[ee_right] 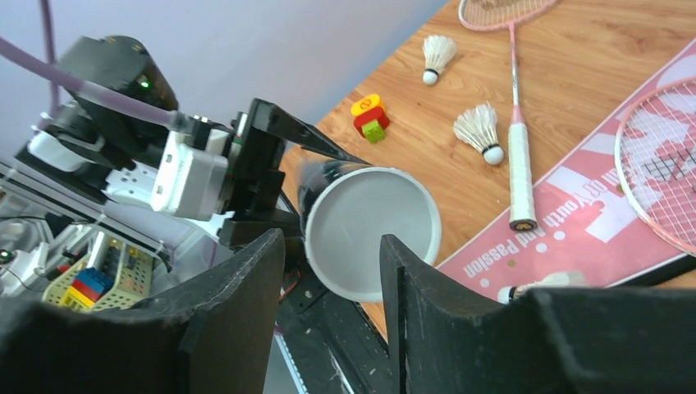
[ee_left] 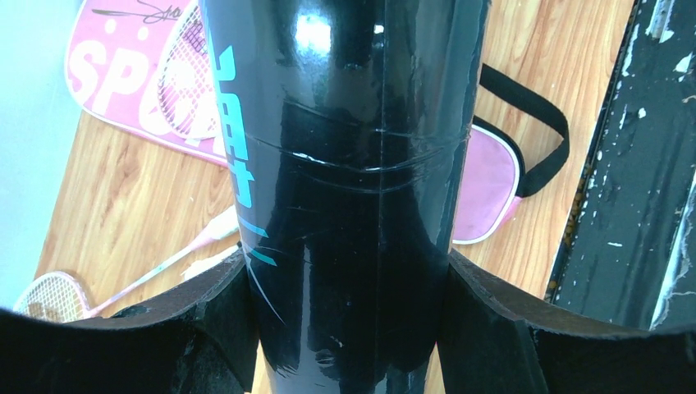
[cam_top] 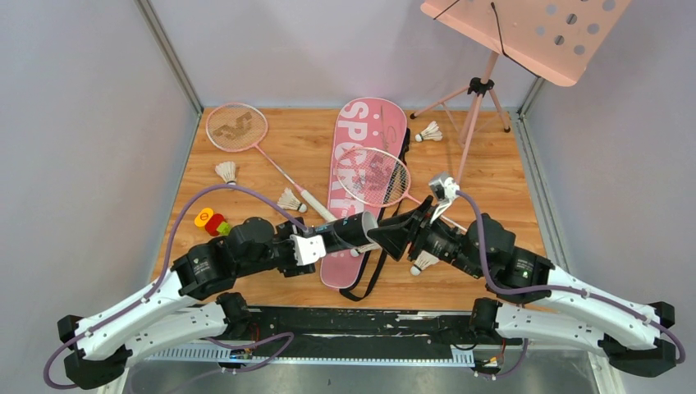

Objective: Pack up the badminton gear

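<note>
My left gripper (ee_left: 345,328) is shut on the long black tube (ee_left: 353,164), which it holds level above the middle of the table. The tube's white capped end (ee_right: 369,222) faces my right gripper (ee_right: 332,271). That gripper's jaws stand apart just short of the cap, with nothing between them. The pink "SPORT" bag (cam_top: 361,148) lies flat in the middle with one pink racket (cam_top: 373,175) on top of it. The other racket (cam_top: 236,127) lies at the back left. Shuttlecocks lie at the left (cam_top: 226,171), by the racket handle (cam_top: 290,199), at the back right (cam_top: 428,132) and under my right arm (cam_top: 424,263).
A pink music stand (cam_top: 525,33) stands at the back right corner, its tripod legs on the table. A small orange, red and green toy (cam_top: 212,221) sits near my left arm. The bag's black strap (ee_left: 525,107) loops towards the near edge.
</note>
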Tool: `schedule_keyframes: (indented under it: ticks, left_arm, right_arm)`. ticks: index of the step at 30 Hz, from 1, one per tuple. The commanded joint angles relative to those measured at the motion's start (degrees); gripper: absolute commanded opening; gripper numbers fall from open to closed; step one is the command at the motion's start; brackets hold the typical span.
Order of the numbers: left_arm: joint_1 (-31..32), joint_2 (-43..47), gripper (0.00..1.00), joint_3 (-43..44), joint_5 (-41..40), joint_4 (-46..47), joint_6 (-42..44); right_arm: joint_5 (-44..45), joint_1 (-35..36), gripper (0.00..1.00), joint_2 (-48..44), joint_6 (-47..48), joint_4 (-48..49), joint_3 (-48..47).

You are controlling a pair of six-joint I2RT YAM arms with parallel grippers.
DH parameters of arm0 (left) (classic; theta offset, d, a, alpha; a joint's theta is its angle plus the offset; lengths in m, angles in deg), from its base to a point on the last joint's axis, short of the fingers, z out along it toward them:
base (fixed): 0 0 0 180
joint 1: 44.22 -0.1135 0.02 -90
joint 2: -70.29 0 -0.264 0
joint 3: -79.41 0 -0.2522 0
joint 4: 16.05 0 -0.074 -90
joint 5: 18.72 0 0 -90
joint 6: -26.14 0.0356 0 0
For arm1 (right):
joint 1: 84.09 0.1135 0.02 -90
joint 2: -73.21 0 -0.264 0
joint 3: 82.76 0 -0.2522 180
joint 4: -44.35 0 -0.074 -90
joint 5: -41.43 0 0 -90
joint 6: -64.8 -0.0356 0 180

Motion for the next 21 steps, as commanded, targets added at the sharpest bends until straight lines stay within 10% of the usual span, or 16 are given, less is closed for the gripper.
schedule_keyframes:
  ticks: [1, 8, 13, 21]
  left_arm:
    - [0.66, 1.24, 0.43, -0.73, -1.25, 3.11, 3.03]
    - [0.67, 1.04, 0.43, -1.81, 0.39, 3.33, 2.40]
    - [0.66, 2.15, 0.42, -2.47, 0.30, 3.33, 2.06]
    - [0.65, 4.01, 0.41, -3.37, -0.50, 3.15, 2.32]
  right_arm:
    - [-1.19, 0.04, 0.45, 2.29, 1.57, -1.16, -2.12]
    - [-4.94, 0.04, 0.35, 4.05, 0.41, 2.20, -0.42]
    - [-5.64, 0.05, 0.00, 3.05, -0.33, 4.28, 1.12]
    - [-5.21, 0.04, 0.00, -1.35, 0.66, 5.61, 1.93]
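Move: The pale lid on the black shuttlecock tube faces the right hand's half-open fingers: its middle lies about 3 cm to their left, 2 cm ahead and 5 cm below. From the left hand, which already grips the tube, the lid is some 9 cm to the right, 2 cm ahead and 6 cm higher. Far below the right hand, by roughly 28 cm, a shuttlecock on the pink bag lies 10 cm ahead and 2 cm left, the white racket grip 16 cm ahead and 9 cm left. The right hand sinks about 3 cm and slides 2 cm left to the near upper rim of the lid, its fingers tipping slightly down, then closes them fully there, seeming to pinch the rim, and eases back and up by about a centimetre. The left hand keeps its grip on the tube and holds it out to the right hand, dipping only a centimetre or so and partly coming back up. ##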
